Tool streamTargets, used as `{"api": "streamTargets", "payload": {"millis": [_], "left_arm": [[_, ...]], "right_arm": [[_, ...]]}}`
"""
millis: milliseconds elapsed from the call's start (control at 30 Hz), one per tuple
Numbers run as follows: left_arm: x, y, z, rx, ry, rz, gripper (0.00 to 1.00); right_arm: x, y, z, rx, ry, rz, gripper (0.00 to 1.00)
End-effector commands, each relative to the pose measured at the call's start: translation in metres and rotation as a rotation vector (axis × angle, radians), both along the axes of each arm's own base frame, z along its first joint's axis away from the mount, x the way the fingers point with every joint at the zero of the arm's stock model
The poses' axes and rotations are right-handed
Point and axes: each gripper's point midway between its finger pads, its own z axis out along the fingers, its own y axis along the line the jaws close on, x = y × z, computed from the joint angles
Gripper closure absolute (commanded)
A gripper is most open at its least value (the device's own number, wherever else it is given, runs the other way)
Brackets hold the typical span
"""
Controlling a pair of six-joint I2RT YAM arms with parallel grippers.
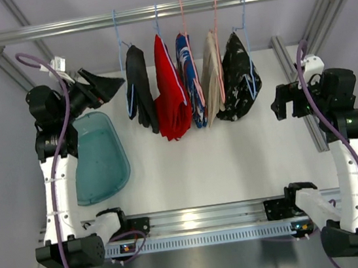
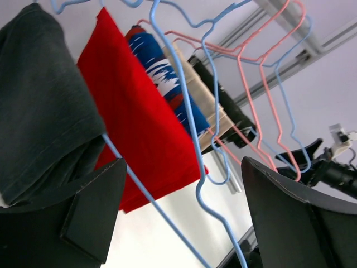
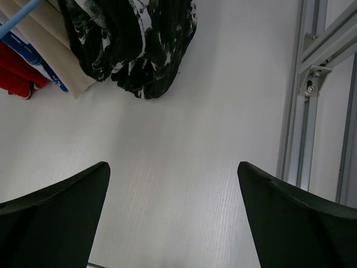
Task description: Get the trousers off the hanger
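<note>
The black trousers hang folded over a blue hanger at the left end of the rail. The red trousers hang just to their right on another blue hanger. My left gripper is raised just left of the black trousers, open and holding nothing. In the left wrist view the black trousers sit above the left finger, the red trousers behind them, and blue hanger wire crosses the gap of my left gripper. My right gripper is open over bare table.
Three more garments hang on the rail: a blue patterned one, a beige one and a black-and-white one. A teal tub lies at the table's left. A metal frame post runs along the right.
</note>
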Motion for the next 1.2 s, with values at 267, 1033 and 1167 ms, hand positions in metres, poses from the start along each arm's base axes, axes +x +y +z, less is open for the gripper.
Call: {"api": "streamTargets", "payload": {"millis": [267, 1033, 1167], "left_arm": [[0.024, -0.030, 0.048, -0.208, -0.122, -0.148, 0.20], [0.025, -0.045, 0.066, -0.362, -0.102, -0.251, 1.00], [0.020, -0.045, 0.082, -0.375, -0.162, -0.263, 1.00]], "right_arm": [[0.005, 0.009, 0.020, 0.054, -0.017, 0.030, 0.01], [0.012, 0.057, 0.085, 0.282, -0.078, 0.221, 0.01], [0.011, 0.073, 0.108, 0.380, -0.100, 0.284, 0.01]]}}
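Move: The near side wire of the leftmost blue hanger stands about 4 cm ahead of the left hand, 4 cm to its right and 2 cm higher. The grey trousers hang some 12 cm ahead, 4 cm right and 6 cm below, the red ones about 13 cm ahead, 17 cm right and 7 cm below. From the right hand that wire is roughly 10 cm ahead, 46 cm left and 14 cm up; the black patterned trousers are about 14 cm ahead, 11 cm left, 2 cm up. The leftmost blue hanger's near side wire gets pinched: the left hand reaches about 5 cm forward and 4 cm right, ending slightly higher, rolls its left side down some 25 degrees, and shuts its wide-open fingers on the wire. The still-open right hand rises 7 cm and drifts left towards the rightmost hanger, rolling its left side up. ##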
